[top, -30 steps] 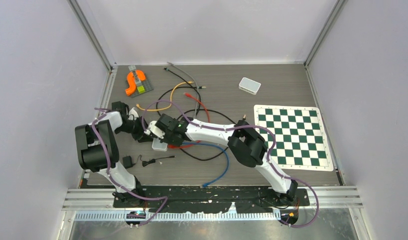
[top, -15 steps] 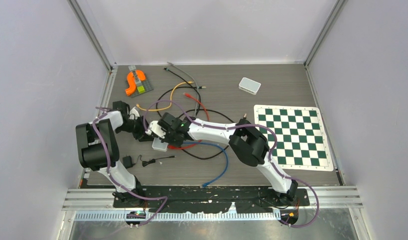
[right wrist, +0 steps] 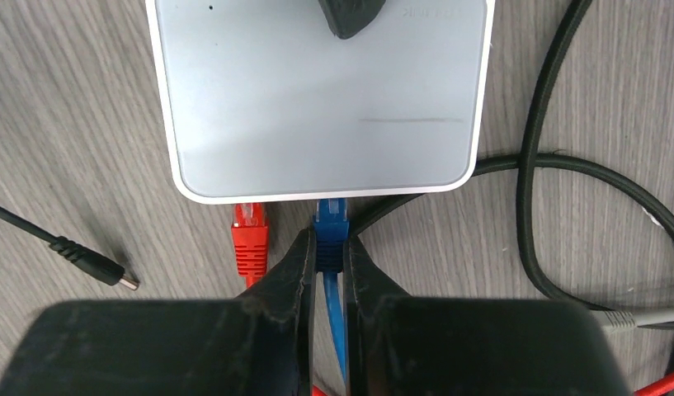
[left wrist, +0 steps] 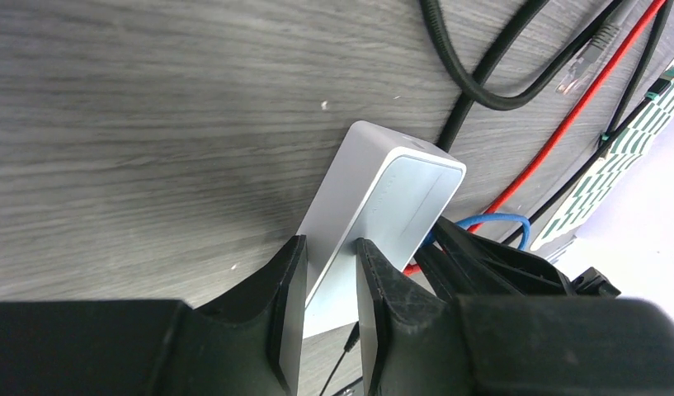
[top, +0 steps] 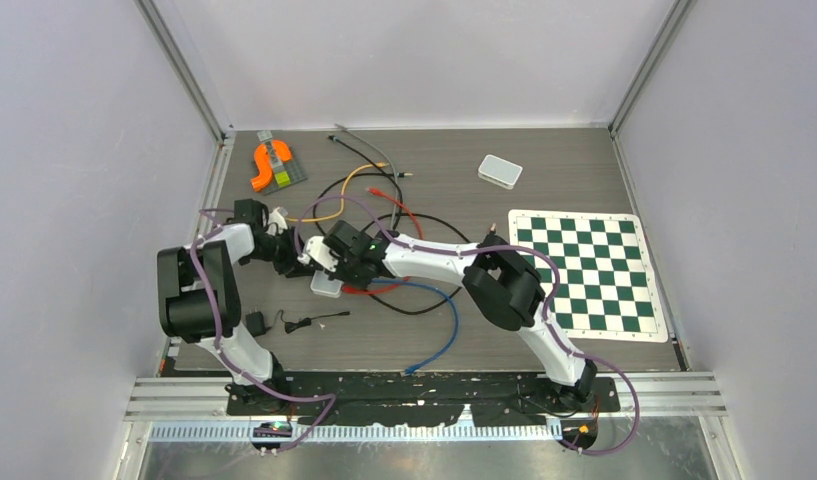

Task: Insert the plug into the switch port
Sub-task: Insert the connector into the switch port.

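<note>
A flat white switch point(top: 326, 286) lies left of the table's centre. My left gripper point(left wrist: 329, 247) is shut on one edge of the switch point(left wrist: 383, 198); one of its fingertips point(right wrist: 350, 16) shows on the switch's far edge. My right gripper point(right wrist: 328, 247) is shut on a blue plug point(right wrist: 330, 223). The plug's front end meets the near side of the switch point(right wrist: 317, 99); how deep it sits is hidden. From above, the left gripper point(top: 304, 261) and right gripper point(top: 336, 268) meet at the switch.
A red plug point(right wrist: 249, 235) lies just left of the blue one, pointing at the switch. Black cable point(right wrist: 531, 165) loops on the right, and a small black connector point(right wrist: 90, 260) lies on the left. A chessboard point(top: 589, 272), a second white box point(top: 500, 171) and an orange part point(top: 271, 165) lie farther off.
Both grippers and the switch have shifted slightly right and toward the back. The left jaws have closed a little on the switch.
</note>
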### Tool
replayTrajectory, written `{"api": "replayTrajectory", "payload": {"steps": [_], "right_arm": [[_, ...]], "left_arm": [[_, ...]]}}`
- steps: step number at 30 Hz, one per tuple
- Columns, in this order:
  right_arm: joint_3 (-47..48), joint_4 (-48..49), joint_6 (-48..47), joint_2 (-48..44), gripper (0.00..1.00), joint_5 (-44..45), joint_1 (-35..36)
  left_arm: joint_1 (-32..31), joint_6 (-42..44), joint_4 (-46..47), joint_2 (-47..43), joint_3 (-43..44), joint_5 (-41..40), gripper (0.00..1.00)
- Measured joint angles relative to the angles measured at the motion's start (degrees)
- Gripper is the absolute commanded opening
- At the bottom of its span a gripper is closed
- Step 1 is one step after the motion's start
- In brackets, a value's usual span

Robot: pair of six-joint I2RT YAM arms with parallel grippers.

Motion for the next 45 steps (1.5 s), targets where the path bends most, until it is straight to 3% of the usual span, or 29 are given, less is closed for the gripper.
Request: {"api": "replayTrajectory", "payload": {"steps": [10, 23, 33, 45], "right_arm": [[-0.33, 0.22, -1.18, -0.17, 0.05, 0.79, -0.66], [-3.28, 4.33, -3.72, -1.40, 0.05, -1.33, -1.44], [-2.69, 7.69, -4.26, -0.46, 0.05, -2.84, -1.18], [-2.21, 11.85, -1.73, -0.22, 0.19, -0.59, 0.39]], "left_arm": [[-1.60, -2.67, 6.91, -2.32, -3.39, -0.26, 0.25], [-1.60, -2.73, 8.83, -3.91, -4.81, -1.07, 0.24], [-0.42, -4.81, 4.59, -7.91, -4.44, -7.19, 0.40], [-0.48, -7.98, -1.33, -12.02, -1.99, -14.05, 0.58]]}}
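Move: The switch port lies only some 2 cm to the left of the right hand, level with the blue plug it already holds. The switch's middle is about 5 cm to its left. The red plug sits about 2 cm back of the blue one, and the power lead's tip some 6 cm back and 3 cm lower. From the left hand, already pinching the switch's left edge, the switch's middle is roughly 3 cm to the right, about level. The switch, still pinched at its left edge, is braced as the left hand edges about 1 cm forward and right against the right hand's blue plug. Then both hands swing left some 3.5 cm, rising; the left opens its fingers, lifts about 2.5 cm and turns some 15 degrees, its left side up and counter-clockwise. The right keeps its grip on the plug. ##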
